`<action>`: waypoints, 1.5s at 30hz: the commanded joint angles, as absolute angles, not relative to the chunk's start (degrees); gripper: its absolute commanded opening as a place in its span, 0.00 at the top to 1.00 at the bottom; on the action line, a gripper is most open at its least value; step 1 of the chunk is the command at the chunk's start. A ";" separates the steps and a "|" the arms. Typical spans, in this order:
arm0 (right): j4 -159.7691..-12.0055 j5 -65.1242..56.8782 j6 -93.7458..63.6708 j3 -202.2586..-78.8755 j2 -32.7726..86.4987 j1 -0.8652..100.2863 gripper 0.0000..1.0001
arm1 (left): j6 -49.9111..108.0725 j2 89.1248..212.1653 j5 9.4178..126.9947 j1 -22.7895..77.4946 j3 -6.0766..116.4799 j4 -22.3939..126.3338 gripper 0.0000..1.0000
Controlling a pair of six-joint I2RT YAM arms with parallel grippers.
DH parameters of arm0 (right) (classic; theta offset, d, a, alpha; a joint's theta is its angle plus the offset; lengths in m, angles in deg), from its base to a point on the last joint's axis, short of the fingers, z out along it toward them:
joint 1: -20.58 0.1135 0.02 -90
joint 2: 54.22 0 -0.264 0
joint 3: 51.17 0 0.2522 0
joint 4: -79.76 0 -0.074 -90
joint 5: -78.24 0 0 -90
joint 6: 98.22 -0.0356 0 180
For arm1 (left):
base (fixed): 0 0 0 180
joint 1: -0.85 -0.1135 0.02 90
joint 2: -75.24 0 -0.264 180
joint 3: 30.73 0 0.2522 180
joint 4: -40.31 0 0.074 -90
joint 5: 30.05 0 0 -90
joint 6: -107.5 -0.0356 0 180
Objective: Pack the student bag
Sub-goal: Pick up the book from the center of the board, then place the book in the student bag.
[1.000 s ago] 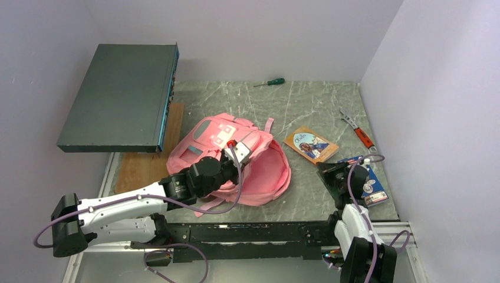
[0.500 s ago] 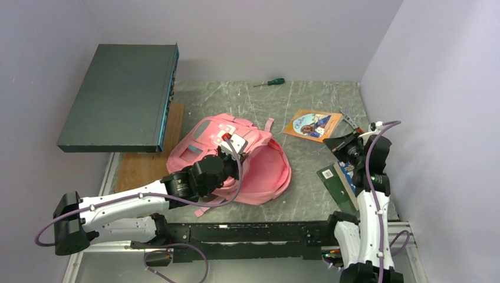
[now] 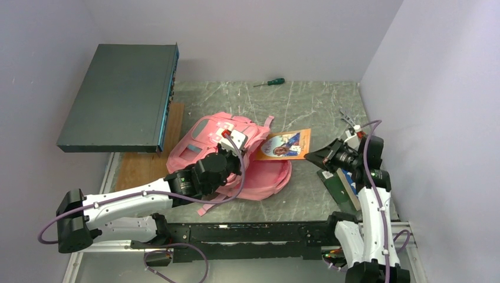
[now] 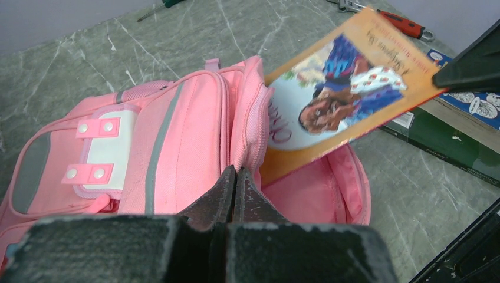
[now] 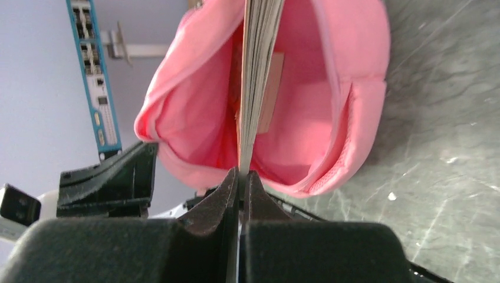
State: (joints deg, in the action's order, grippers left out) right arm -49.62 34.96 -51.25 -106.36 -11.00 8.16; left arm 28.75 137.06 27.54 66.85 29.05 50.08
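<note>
The student bag is a soft pink backpack lying left of the table's centre, its main compartment gaping open toward the right. My left gripper is shut on the bag's zipper rim and holds the mouth up. An orange picture book hangs in the air, pinched at one corner by my shut right gripper. The book's far end reaches into the bag's mouth. The right wrist view has the book edge-on, with the pink lining behind it.
A dark green book with a blue one beside it lies by the right arm. A red-handled tool and a green screwdriver lie at the back. A large dark network switch juts over a wooden board at left.
My right gripper picked the orange book up off the table and carried it left to the bag's mouth. My left gripper kept its hold on the rim, shifting slightly.
</note>
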 commanded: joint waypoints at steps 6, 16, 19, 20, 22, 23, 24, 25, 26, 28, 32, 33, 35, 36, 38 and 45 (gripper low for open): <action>-86.84 39.18 -76.02 -93.01 -8.17 24.78 1.00 | 29.08 135.71 26.44 66.16 33.61 46.39 1.00; -108.56 13.62 -88.74 -82.51 -1.34 41.75 1.00 | 29.88 134.70 26.70 66.16 35.06 48.23 1.00; -111.03 2.90 -89.92 -84.06 3.05 51.59 1.00 | 28.94 135.09 26.26 66.16 35.53 48.28 1.00; -110.92 -0.77 -89.49 -85.23 4.79 56.27 1.00 | 28.41 135.09 26.02 66.16 35.65 48.12 1.00; -110.53 -7.05 -86.92 -87.56 9.11 62.07 1.00 | 27.72 134.93 25.21 66.16 35.44 48.01 1.00; -111.33 -6.38 -85.90 -88.68 12.17 63.32 0.96 | 27.42 134.77 24.91 66.20 35.30 48.01 1.00; -112.11 -3.84 -84.95 -89.63 15.18 63.69 0.86 | 27.12 134.62 24.52 66.20 35.10 47.87 1.00; -111.49 -1.69 -84.41 -90.58 17.47 63.87 0.74 | 26.95 134.51 24.40 66.21 35.01 47.95 1.00; -110.93 0.53 -83.19 -91.52 19.52 64.06 0.64 | 27.05 134.43 24.33 66.16 34.98 48.34 1.00; -108.82 5.68 -79.20 -92.55 22.24 64.09 0.47 | 27.31 134.11 24.52 66.24 34.83 49.03 1.00; -100.41 13.00 -68.70 -93.33 21.24 62.26 0.39 | 27.65 133.73 25.35 66.24 34.03 49.02 1.00; -97.31 13.70 -64.73 -93.39 19.88 60.87 0.41 | 27.81 133.69 25.79 66.24 33.93 49.28 1.00; -94.97 14.67 -59.29 -93.54 17.55 58.77 0.43 | 28.19 133.60 26.57 66.24 33.80 49.41 1.00; -93.84 16.04 -57.03 -94.26 17.36 56.99 0.44 | 28.35 133.60 26.90 66.24 33.71 49.28 1.00; -93.42 20.68 -54.43 -95.80 18.79 52.78 0.43 | 28.36 133.79 27.78 66.24 33.70 49.23 1.00; -105.40 31.22 -55.80 -102.14 32.86 49.10 0.43 | 28.31 133.78 28.90 66.40 34.40 50.55 1.00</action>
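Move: The right hand holds the book by its near end, the book's far end reaching left. The bag's open mouth lies about 16 cm to its left, 2 cm nearer and some 14 cm lower; the flap edge pinched by the left hand is roughly 22 cm left, level with it and at similar height. The green book lies 11 cm right, 6 cm back, 18 cm below. From the left hand the mouth is about 8 cm right, 2 cm back, 12 cm below. Still pinching the book, the right hand takes it left and down into the bag's mouth, about 20 cm left and 12 cm lower, then lets go with the fingers opening a bit past halfway. Fingers open, it eases right and forward some 4 cm each way, the wrist swinging counter-clockwise to nearly 30 degrees. The left fingers keep holding the flap up. ##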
